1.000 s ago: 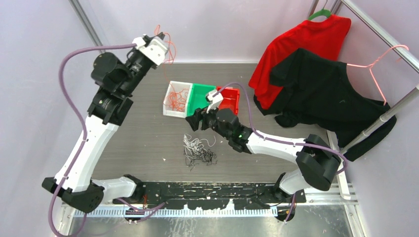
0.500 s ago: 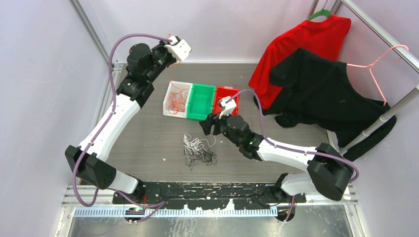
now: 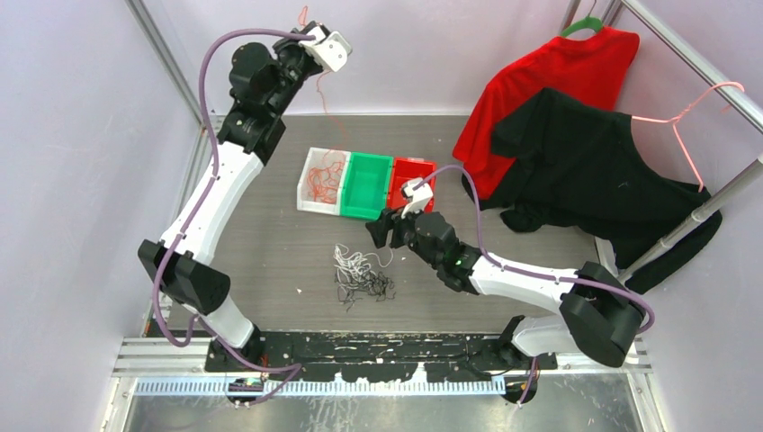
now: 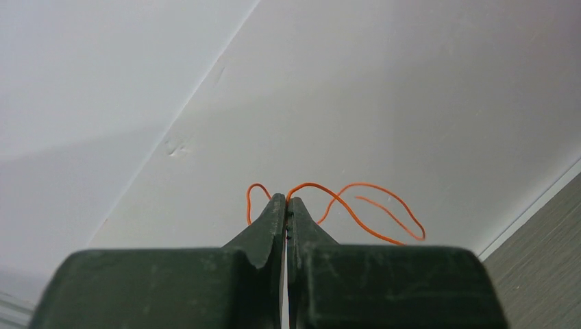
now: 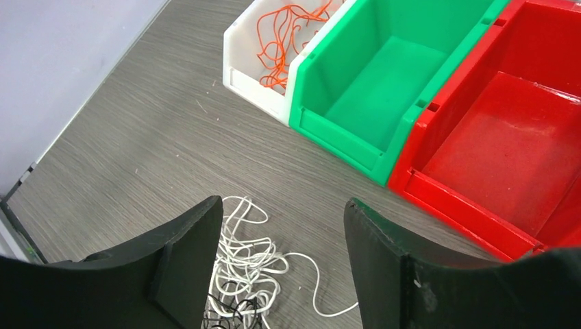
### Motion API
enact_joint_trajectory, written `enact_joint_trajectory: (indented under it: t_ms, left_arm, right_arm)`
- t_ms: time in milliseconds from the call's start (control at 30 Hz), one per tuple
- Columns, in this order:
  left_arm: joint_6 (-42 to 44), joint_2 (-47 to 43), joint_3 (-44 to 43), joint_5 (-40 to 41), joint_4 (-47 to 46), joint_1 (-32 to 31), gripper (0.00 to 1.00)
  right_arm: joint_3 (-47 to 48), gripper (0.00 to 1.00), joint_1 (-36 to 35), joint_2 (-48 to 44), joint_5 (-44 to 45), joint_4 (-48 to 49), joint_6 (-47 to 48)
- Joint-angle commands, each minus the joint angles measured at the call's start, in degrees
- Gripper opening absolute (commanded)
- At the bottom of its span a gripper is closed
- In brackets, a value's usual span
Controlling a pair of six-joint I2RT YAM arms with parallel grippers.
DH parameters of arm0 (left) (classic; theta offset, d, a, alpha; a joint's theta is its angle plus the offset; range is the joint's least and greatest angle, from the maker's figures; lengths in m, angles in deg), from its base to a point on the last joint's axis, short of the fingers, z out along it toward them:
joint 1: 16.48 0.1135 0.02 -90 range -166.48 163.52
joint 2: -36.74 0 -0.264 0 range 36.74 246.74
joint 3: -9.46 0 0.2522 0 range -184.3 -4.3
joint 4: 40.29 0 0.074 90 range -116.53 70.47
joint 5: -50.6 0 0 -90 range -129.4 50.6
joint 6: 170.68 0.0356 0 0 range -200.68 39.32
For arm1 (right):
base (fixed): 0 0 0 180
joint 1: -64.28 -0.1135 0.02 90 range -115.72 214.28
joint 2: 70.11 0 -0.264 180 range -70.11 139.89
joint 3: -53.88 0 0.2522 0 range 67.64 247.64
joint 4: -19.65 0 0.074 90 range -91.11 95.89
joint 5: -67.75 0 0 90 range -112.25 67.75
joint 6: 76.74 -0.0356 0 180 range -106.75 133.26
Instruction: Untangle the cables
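Note:
My left gripper (image 3: 308,31) is raised high by the back wall, behind the white bin, and shut on a thin orange cable (image 4: 368,185). That strand loops out past the tips (image 4: 286,200) and trails down toward the white bin (image 3: 306,194). Several more orange cables (image 5: 288,34) lie in that bin. A tangled clump of white and black cables (image 3: 360,274) rests on the table. In the right wrist view its white strands (image 5: 250,264) lie between the two fingers. My right gripper (image 3: 379,229) hovers open over the clump's right side, holding nothing (image 5: 282,203).
A green bin (image 3: 364,184) and a red bin (image 3: 416,184) stand in a row beside the white one; both look bare inside. A red shirt (image 3: 558,81) and a black shirt (image 3: 585,162) hang from a rack at the right, with a pink hanger (image 3: 693,117).
The left arm has swung right and toward the back wall, dipping slightly, carrying the orange cable. The right gripper has drawn back slightly to the right, still open.

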Motion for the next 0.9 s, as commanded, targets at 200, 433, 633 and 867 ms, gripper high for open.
enact_joint_trajectory:
  t_ms: [200,433,633,867]
  left_arm:
    - [0.11,-7.35,15.6,-0.46,-0.85,0.93,0.0]
    - [-3.36,-13.99,26.07,-2.21,6.19,0.94,0.0]
    - [-8.1,-14.19,26.58,-2.79,16.86,0.75,0.0]
    - [-12.44,-9.33,27.12,-1.79,23.4,0.77,0.0]
  right_arm:
    - [-0.77,0.7,0.69,-2.97,1.15,1.7,-0.48]
    - [-0.9,0.69,1.17,-2.95,0.83,1.23,-0.71]
    - [-0.42,0.69,1.26,-2.28,0.3,0.99,-1.35]
    - [-0.44,0.68,1.26,-3.11,0.81,-0.58,-1.54]
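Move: The left hand grips the orange cable high over the far side of the table. The white bin it is lowered to lies about 51 cm below that hand and some 6 cm back, roughly level sideways. The green bin sits beside it, about 11 cm right and 6 cm back of the hand; the white cable lies some 28 cm back and 8 cm right. From the right hand, the white bin is about 13 cm ahead, 13 cm left and 14 cm below. The left arm sinks some 22 cm towards the white bin, fast at first, easing midway and then carrying on down, while drawing back about 5 cm and drifting slightly left after a tiny start forward. Its shut fingers keep their pinch on the orange cable, and the wrist tips them over by about 35 degrees, from pointing slightly up to pointing below level. ##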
